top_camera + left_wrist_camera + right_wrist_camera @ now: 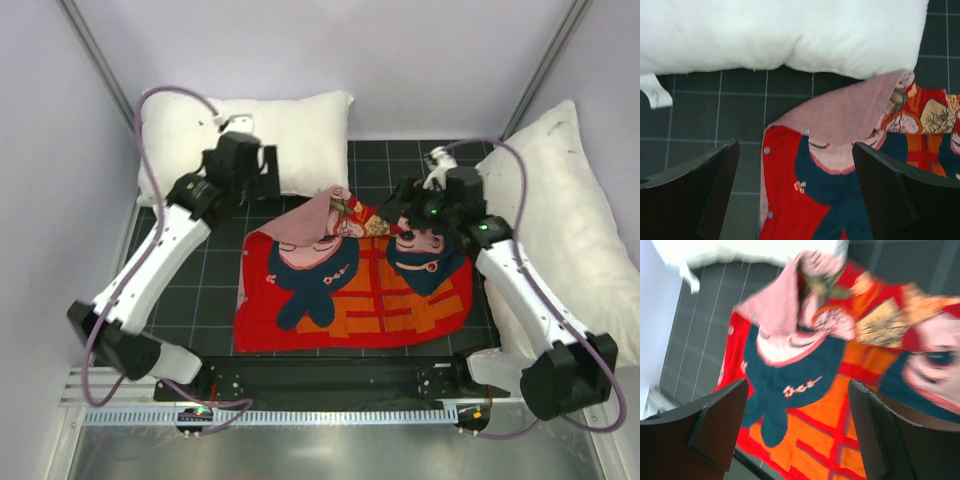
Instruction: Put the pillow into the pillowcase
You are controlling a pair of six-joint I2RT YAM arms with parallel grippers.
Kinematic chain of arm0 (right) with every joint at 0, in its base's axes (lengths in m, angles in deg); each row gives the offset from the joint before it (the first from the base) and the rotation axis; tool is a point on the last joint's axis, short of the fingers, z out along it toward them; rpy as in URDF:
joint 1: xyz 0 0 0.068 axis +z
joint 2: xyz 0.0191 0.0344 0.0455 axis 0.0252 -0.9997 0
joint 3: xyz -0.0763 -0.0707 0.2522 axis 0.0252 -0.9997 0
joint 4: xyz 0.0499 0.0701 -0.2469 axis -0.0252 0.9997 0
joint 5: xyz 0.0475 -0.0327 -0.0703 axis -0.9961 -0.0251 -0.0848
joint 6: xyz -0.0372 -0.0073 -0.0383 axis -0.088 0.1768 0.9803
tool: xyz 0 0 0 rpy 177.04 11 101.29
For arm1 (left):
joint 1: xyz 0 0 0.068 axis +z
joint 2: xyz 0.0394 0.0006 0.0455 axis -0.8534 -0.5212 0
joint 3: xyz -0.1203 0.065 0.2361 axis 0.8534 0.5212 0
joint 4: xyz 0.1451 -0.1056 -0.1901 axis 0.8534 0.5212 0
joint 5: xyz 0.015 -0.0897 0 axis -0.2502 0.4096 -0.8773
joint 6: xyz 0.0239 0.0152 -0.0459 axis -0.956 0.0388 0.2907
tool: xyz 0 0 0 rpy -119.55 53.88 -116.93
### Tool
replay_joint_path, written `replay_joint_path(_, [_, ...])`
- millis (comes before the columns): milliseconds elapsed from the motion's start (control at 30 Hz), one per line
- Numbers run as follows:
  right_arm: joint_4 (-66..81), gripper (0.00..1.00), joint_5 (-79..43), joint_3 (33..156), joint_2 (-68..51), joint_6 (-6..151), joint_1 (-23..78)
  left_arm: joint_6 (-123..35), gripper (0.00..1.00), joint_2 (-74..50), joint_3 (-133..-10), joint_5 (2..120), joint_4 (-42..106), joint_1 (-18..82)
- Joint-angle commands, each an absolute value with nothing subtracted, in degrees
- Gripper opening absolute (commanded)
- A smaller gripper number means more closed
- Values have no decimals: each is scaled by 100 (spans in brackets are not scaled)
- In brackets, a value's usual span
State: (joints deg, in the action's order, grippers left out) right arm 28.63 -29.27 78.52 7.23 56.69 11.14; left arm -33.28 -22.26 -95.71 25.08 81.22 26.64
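The red pillowcase (350, 290) lies flat on the dark grid mat with its printed children facing up. Its far edge is folded over, showing the pink reverse (312, 222). The white pillow (280, 130) lies at the back left, just beyond that fold, with its small corner tag (654, 92) showing. My left gripper (268, 168) hovers open at the pillow's near edge. In the left wrist view, the pillowcase (790, 210) and the pillow (780, 30) lie beyond the left gripper (795, 195). My right gripper (408, 203) hangs open over the case's far right part. The right wrist view, with the right gripper (797, 430) over the pillowcase (840, 405), is blurred.
A larger white pillow (570, 220) with dark specks leans along the right wall. The black grid mat (190, 290) shows bare to the left of the case. A metal rail (330, 415) runs along the near edge between the arm bases.
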Motion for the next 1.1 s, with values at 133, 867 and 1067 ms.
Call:
replay_joint_path(133, [1324,86,-2842,7379,-373,5052,2237,-2132,99,-719,-6724,4832,6709,3854])
replay_joint_path(867, [-1086,86,-2411,8874,-3328,4084,2422,-1121,100,-3071,-7061,4324,4287,4031])
replay_joint_path(1067, [-1736,86,-2086,8312,-2994,4164,2308,-672,100,-4169,-7783,3637,4006,4022])
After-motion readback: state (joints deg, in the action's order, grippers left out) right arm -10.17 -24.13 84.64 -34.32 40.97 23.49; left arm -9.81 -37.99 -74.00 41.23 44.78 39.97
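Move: The pillow's middle lies about 17 cm ahead of the left hand, 4 cm to its left and some 25 cm below. From that hand the pink fold at the pillowcase's mouth is about 7 cm ahead and 15 cm right. From the right hand, the pink fold is roughly 11 cm ahead, 16 cm left and 22 cm below; the pillowcase's middle lies 8 cm back and 12 cm left, the pillow's about 22 cm ahead and 37 cm left. Down and to the left, then forward, the right hand swings about 14 cm leftward to come close over the pink fold, lifting slightly at the end. The left hand first drops some 17 cm while easing back and left, then sweeps level forward to the pillow's near edge, rolling its left side down nearly 30 degrees. Both grippers stay open. ##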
